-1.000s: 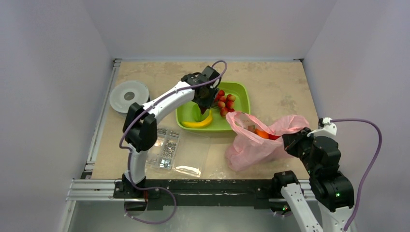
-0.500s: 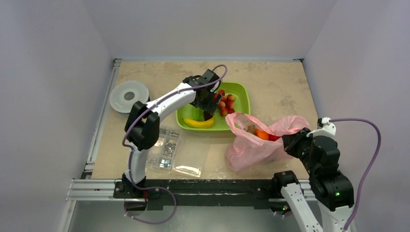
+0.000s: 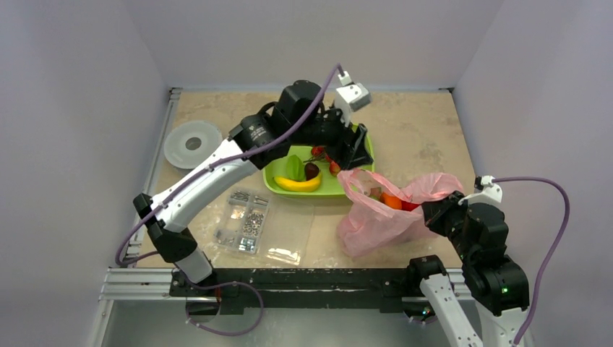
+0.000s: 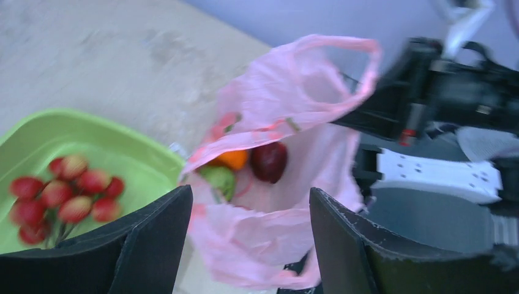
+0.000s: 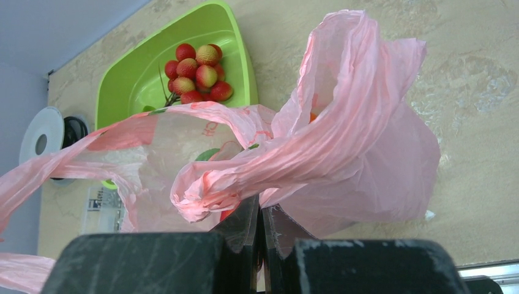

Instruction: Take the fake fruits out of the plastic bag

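Observation:
The pink plastic bag (image 3: 376, 213) lies right of the green tray (image 3: 329, 189), mouth facing the tray. My right gripper (image 5: 260, 220) is shut on the bag's bunched rim at its right side (image 3: 436, 211). Inside the bag I see an orange fruit (image 4: 232, 159), a dark red one (image 4: 269, 161) and a green one (image 4: 219, 179). My left gripper (image 4: 251, 245) hangs open and empty above the tray's right end (image 3: 350, 153), pointing at the bag's mouth. In the tray lie a banana (image 3: 296, 184), a green piece (image 3: 293, 168) and a dark maroon fruit (image 3: 311, 171).
A cluster of small red berries (image 5: 196, 73) sits in the tray's far part. A clear compartment box of screws (image 3: 249, 223) lies in front of the tray. A white round spool (image 3: 192, 143) rests at the table's left edge. Walls close in the table.
My left gripper opened, rose out of the tray and swung right towards the bag. The dark maroon fruit now lies in the tray. The right arm and bag have not moved.

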Controlling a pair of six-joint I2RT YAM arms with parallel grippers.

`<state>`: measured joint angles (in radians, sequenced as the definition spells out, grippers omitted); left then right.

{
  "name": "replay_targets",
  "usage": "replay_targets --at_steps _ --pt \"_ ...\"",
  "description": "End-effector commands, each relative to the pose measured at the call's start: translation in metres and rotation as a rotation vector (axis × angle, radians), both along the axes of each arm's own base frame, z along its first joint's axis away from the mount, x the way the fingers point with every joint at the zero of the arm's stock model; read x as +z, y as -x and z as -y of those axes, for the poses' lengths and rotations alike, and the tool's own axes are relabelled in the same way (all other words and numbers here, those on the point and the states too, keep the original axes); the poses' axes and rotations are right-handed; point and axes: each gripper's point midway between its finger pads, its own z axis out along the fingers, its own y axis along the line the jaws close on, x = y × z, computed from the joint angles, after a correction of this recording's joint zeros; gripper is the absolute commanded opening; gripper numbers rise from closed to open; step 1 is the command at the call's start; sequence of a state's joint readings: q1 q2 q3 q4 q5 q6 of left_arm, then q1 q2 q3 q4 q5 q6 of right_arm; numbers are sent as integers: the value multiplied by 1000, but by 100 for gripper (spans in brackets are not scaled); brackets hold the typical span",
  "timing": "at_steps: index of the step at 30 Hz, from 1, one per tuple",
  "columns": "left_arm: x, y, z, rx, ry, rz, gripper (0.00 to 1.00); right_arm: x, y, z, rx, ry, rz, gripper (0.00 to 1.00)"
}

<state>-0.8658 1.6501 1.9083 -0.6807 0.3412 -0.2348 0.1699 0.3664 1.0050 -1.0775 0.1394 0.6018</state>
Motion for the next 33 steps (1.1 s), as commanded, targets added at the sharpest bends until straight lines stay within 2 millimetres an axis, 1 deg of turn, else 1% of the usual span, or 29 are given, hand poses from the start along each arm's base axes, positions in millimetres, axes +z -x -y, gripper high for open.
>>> replay_targets --at_steps 1,3,6,9,14,18,21,25,29,33 --pt "15 47 35 -219 7 95 67 9 -2 2 -12 3 29 0" --pt "3 50 46 -242 -53 66 62 10 -3 2 -11 4 32 0" --pt "-26 51 58 -254 -165 -9 54 11 -3 3 -12 7 34 0" --pt "-49 56 68 -266 -238 -61 49 12 -2 3 -13 7 36 0" --pt "-77 74 79 -317 -292 -109 41 10 -3 3 -13 7 29 0" --pt "-93 86 88 -357 -311 -152 34 10 -4 2 -10 8 28 0" --pt "-102 95 99 -387 -307 -170 32 8 -6 1 -7 8 24 0" --pt "-115 107 112 -429 -311 -205 26 9 -6 0 0 6 27 0" --pt "-131 116 115 -452 -340 -241 24 15 -6 0 3 2 51 0" --pt "-143 120 121 -455 -346 -255 24 20 -10 -3 12 -8 69 0"
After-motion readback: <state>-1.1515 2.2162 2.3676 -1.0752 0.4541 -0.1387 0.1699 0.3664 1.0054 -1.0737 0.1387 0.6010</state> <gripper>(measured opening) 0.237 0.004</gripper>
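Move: The red fruit in the open pink bag lies about 20 cm to the left hand's right, 6 cm back and 29 cm below. The orange is some 6 cm left of the red fruit, roughly level with it in height and depth; the right gripper is 10 cm back, 20 cm right and 10 cm below, and the green tray's middle 10 cm ahead, 5 cm left, 34 cm below. From the right hand the red fruit is 5 cm ahead, 2 cm left, 18 cm below. The empty left hand leaves the tray side and swings back and to the right, rising about 3 cm at first, then sinks over and into the bag's mouth towards the fruit, ending some 15 cm lower, 11 cm farther back and 11 cm farther right. On the way its fingers tip more steeply down and turn clockwise by about 25 degrees while closing from wide to a narrow gap, with the red fruit still untouched; the right hand stays put, shut on the bag's rim, holding the mouth open. ##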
